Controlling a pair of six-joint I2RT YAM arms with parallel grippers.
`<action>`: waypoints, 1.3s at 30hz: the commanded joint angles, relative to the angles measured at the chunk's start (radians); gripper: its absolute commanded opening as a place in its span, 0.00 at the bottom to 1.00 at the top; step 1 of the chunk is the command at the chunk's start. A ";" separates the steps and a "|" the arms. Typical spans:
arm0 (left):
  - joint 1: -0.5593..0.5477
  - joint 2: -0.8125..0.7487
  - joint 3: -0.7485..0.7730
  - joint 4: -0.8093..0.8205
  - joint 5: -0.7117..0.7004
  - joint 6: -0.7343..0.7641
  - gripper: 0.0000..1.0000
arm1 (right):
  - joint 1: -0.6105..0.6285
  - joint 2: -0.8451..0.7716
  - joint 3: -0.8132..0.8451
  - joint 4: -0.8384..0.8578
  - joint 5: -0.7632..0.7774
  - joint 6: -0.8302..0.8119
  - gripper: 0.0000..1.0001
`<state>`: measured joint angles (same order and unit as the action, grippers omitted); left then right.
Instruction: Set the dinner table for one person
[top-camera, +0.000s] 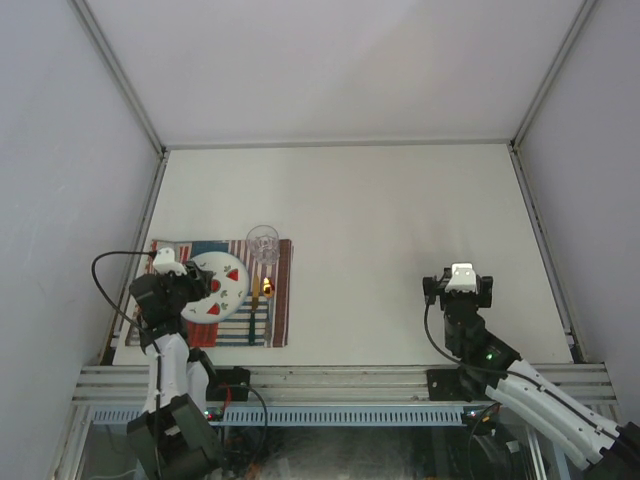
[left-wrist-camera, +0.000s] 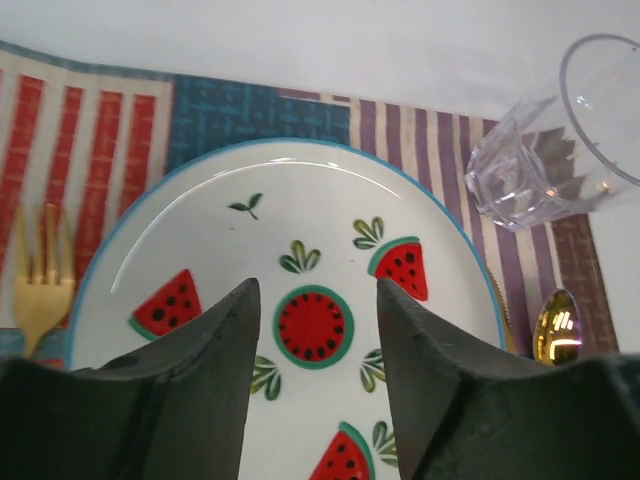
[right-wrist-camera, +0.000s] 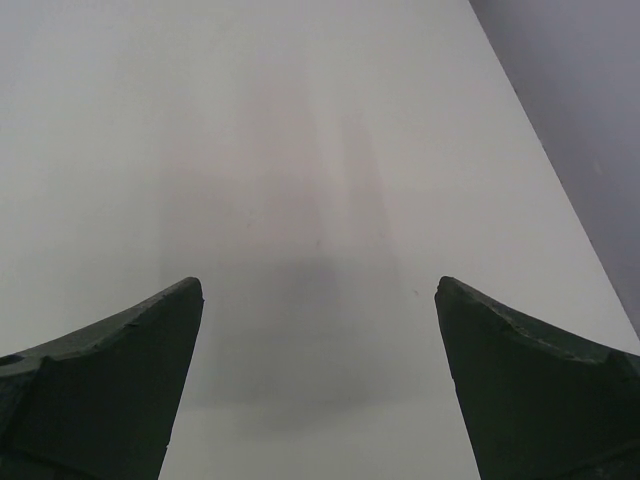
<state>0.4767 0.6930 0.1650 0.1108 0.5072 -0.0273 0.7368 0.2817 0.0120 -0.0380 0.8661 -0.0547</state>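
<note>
The dinner table (top-camera: 390, 220) is a large off-white top. A striped placemat (top-camera: 282, 315) lies at its near left. On the mat sits a white plate (top-camera: 228, 285) with watermelon pictures (left-wrist-camera: 300, 215). My left gripper (top-camera: 198, 290) hovers over the plate's left side, open, with nothing between its fingers (left-wrist-camera: 315, 290). A gold fork (left-wrist-camera: 40, 275) lies left of the plate. A gold spoon (left-wrist-camera: 557, 325) lies to its right (top-camera: 267, 289). A clear glass (top-camera: 263, 243) stands at the mat's far right corner (left-wrist-camera: 540, 150). My right gripper (top-camera: 459, 284) is wide open over bare table (right-wrist-camera: 318, 285).
Aluminium rails (top-camera: 330, 380) run along the near edge by the arm bases. Grey walls (top-camera: 60, 150) close in the left, right and far sides. A dark-handled piece of cutlery (top-camera: 252, 318) lies on the mat right of the plate.
</note>
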 joint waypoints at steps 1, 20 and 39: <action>0.009 0.057 0.005 0.090 0.112 0.035 0.62 | -0.020 -0.026 0.005 0.081 0.043 0.041 1.00; 0.031 0.041 -0.004 0.086 0.256 0.093 1.00 | -0.216 0.345 0.132 0.093 -0.061 0.127 1.00; 0.070 -0.113 -0.069 0.082 0.436 0.149 1.00 | 0.240 -0.080 -0.040 0.152 0.224 -0.081 1.00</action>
<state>0.5362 0.5819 0.0952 0.1585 0.9035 0.0963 0.9897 0.2264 0.0097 0.1349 1.0657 -0.1307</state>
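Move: Both hands are empty over a table that is already laid. The plate's middle lies about 3 cm ahead of the left hand, 2 cm to its right and 8 cm below. The glass stands some 14 cm ahead of that hand and 16 cm to its right; the knife lies 4 cm back and about 14 cm to its right. From the right hand the plate is roughly 66 cm to the left and 4 cm ahead. Rightward above the plate, about 5 cm in all, the left hand dips some 3.5 cm, then rises a little above its start, spreading its half-open fingers fully, turning 20 degrees clockwise and tipping up. The right hand, still wide open, waves over bare table: right with a rise and dip, then about 7 cm left and up, ending tipped up 10 degrees. ##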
